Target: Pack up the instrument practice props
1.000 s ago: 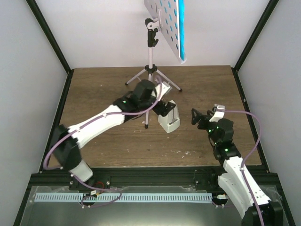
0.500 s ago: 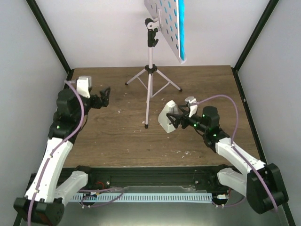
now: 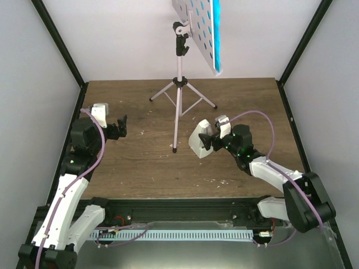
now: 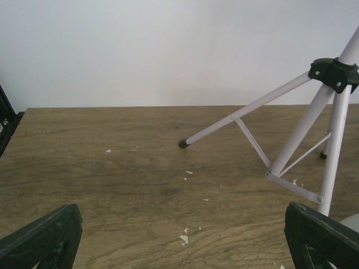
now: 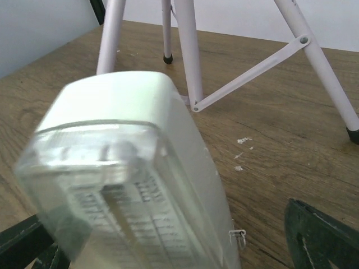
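Observation:
The pale music stand (image 3: 179,73) stands at the back middle of the table, its perforated desk (image 3: 193,25) high up with the teal booklet (image 3: 216,33) leaning on it. The white metronome (image 3: 196,140) sits just right of the stand's near leg. My right gripper (image 3: 206,140) is open, its fingers either side of the metronome (image 5: 129,168), which fills the right wrist view; the right finger (image 5: 320,235) stands apart from it. My left gripper (image 3: 120,128) is open over the left of the table with bare wood between its fingers (image 4: 39,238). The stand's legs (image 4: 291,129) lie ahead and to the right of it.
White walls and black frame posts (image 3: 59,47) close in the table on three sides. Small white flecks (image 4: 184,238) dot the wood. The tripod legs (image 5: 188,50) spread just behind the metronome. The black rail (image 3: 179,210) runs along the near edge.
My left arm has pulled back from the metronome to the left side of the table. My right arm has reached left and set its open fingers around the metronome.

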`<action>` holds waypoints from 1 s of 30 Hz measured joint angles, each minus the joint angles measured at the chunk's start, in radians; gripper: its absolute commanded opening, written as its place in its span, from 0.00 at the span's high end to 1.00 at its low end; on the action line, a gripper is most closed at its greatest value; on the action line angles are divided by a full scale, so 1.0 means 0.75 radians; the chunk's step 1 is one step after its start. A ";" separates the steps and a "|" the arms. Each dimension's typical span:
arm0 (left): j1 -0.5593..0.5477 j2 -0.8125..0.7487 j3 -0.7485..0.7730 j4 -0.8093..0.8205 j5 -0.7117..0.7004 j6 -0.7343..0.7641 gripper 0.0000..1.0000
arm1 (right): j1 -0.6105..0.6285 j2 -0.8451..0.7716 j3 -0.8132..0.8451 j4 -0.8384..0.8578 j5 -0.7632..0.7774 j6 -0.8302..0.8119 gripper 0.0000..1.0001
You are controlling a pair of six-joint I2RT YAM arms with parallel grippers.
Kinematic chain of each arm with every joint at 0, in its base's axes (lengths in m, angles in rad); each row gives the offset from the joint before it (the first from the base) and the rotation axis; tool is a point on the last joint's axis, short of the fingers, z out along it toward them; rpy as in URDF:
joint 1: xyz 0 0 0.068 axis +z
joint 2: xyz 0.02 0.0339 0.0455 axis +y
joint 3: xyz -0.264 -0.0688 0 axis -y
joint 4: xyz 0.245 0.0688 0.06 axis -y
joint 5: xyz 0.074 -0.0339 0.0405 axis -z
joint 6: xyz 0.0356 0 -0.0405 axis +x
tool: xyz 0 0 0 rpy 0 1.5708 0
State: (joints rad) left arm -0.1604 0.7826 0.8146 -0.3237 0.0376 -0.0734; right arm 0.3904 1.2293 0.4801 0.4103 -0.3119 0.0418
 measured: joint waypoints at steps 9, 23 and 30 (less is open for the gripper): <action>0.000 -0.016 -0.012 0.003 -0.005 0.001 0.00 | 0.009 0.184 0.068 0.100 -0.023 -0.030 0.29; 0.000 -0.017 -0.020 0.011 0.033 0.000 0.00 | -0.090 0.067 0.023 0.015 0.456 0.192 0.32; 0.000 -0.017 -0.020 0.011 0.045 0.001 0.00 | -0.230 0.245 0.199 -0.025 0.630 0.276 0.33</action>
State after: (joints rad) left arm -0.1604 0.7696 0.7998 -0.3157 0.0715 -0.0731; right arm 0.2176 1.4132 0.6296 0.3916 0.1604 0.2485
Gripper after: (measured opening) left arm 0.997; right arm 0.681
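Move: Between the right hand's open fingers stands the upright metronome, its middle roughly 3 cm ahead, 3 cm to the left and 3 cm below. The music stand's near foot is about 15 cm to that hand's left, 1 cm ahead and 12 cm down; its right rear foot is some 22 cm ahead, 5 cm right and equally low. From the waiting left hand the metronome lies about 34 cm right, 1 cm ahead and 14 cm below. Easing 2 cm forward and slightly left and down around the metronome, the right hand closes part way until its fingers pinch the body's two sides. With the grip held, it swings the metronome right by about 14 cm and forward some 7 cm at level height, away from the stand's near foot, turning roughly 40 degrees clockwise, its pace picking up. ##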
